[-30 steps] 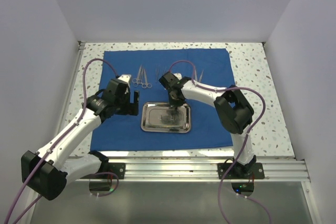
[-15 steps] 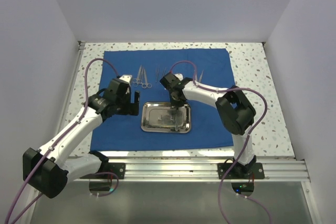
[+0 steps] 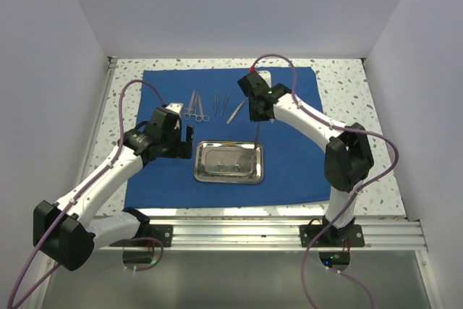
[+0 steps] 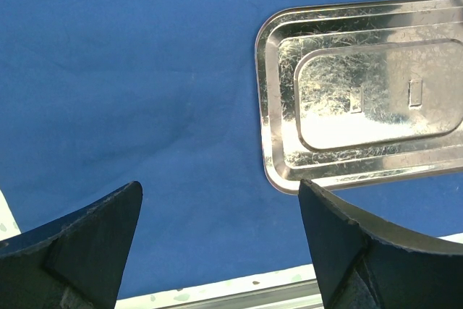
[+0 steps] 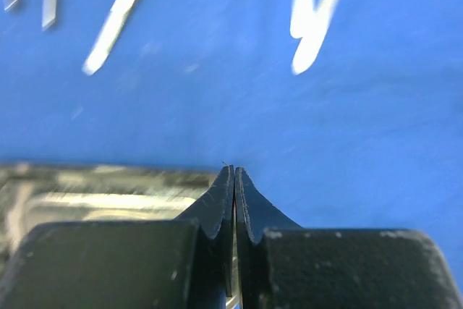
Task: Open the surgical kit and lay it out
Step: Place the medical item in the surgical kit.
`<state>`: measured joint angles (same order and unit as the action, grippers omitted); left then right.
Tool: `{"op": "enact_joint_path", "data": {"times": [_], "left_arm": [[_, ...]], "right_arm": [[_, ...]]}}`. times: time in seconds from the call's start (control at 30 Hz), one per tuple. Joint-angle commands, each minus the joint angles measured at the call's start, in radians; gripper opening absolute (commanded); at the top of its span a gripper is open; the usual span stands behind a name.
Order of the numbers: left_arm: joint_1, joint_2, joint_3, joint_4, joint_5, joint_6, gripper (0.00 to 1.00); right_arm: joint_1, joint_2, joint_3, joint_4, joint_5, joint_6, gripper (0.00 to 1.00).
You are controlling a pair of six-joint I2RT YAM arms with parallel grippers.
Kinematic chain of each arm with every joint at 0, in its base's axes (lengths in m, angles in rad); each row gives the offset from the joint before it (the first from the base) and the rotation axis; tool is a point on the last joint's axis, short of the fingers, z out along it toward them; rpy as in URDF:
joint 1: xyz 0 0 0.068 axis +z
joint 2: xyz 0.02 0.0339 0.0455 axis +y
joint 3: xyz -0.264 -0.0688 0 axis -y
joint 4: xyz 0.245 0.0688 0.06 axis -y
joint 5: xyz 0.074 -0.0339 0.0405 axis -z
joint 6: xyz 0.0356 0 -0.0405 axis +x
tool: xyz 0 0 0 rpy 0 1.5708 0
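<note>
The royal-blue drape (image 3: 289,157) lies spread flat on the table. The steel tray (image 3: 228,162) sits on its near middle, and nothing shows inside it (image 4: 362,99). Scissors and forceps (image 3: 195,106) and tweezers (image 3: 234,111) lie in a row at the back of the drape, blurred in the right wrist view (image 5: 119,16). My right gripper (image 3: 258,121) hangs above the tray's far right corner, shut on a thin steel instrument (image 3: 257,137) that dangles from it. A sliver of steel shows between its pads (image 5: 234,171). My left gripper (image 3: 187,142) hovers open over the drape (image 4: 145,70) left of the tray, holding nothing.
Speckled tabletop (image 3: 354,106) borders the drape on all sides. White walls close in the back and both sides. A metal rail (image 3: 275,233) runs along the near edge where the arm bases are bolted.
My right gripper closed inside the tray, then rose and swung toward the back right with a thin instrument pinched in it. The left arm barely moved.
</note>
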<state>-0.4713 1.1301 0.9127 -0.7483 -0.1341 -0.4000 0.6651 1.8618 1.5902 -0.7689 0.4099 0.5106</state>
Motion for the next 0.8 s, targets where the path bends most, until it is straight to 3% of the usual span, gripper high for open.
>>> {"op": "enact_joint_path", "data": {"times": [0.0, 0.13, 0.4, 0.67, 0.77], "left_arm": [[0.005, -0.003, 0.032, 0.033, 0.007, 0.015, 0.93], [0.007, -0.004, 0.034, 0.021, -0.001, 0.018, 0.93], [0.007, 0.023, 0.048, 0.012, -0.009, 0.024, 0.93], [0.007, 0.086, 0.071, 0.036, -0.015, 0.030, 0.93], [0.007, 0.154, 0.113, 0.061, -0.006, 0.041, 0.93]], "right_arm": [[-0.077, 0.011, 0.030, 0.003, 0.040, -0.061, 0.00], [-0.169, 0.085, 0.095, 0.026, 0.044, -0.102, 0.00], [-0.278, 0.318, 0.391, 0.005, 0.069, -0.161, 0.00], [-0.343, 0.525, 0.678, -0.027, 0.084, -0.176, 0.00], [-0.352, 0.571, 0.714, 0.002, 0.076, -0.182, 0.01]]}}
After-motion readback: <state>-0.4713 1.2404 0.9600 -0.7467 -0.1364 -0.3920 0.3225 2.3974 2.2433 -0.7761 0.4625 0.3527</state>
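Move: The right hand already holds the thin instrument; the free cloth where it seems bound lies about 18 cm ahead, 13 cm right and 12 cm below. Beside that spot, the left scalpel is some 17 cm ahead and 6 cm right of the hand, the right scalpel 16 cm ahead and 10 cm right. The tray's middle is about 10 cm back and 10 cm left. From the left hand, that spot lies roughly 31 cm ahead and 35 cm right. Still pinching the instrument, the right hand sweeps forward about 19 cm and right 11 cm towards the scalpels. ##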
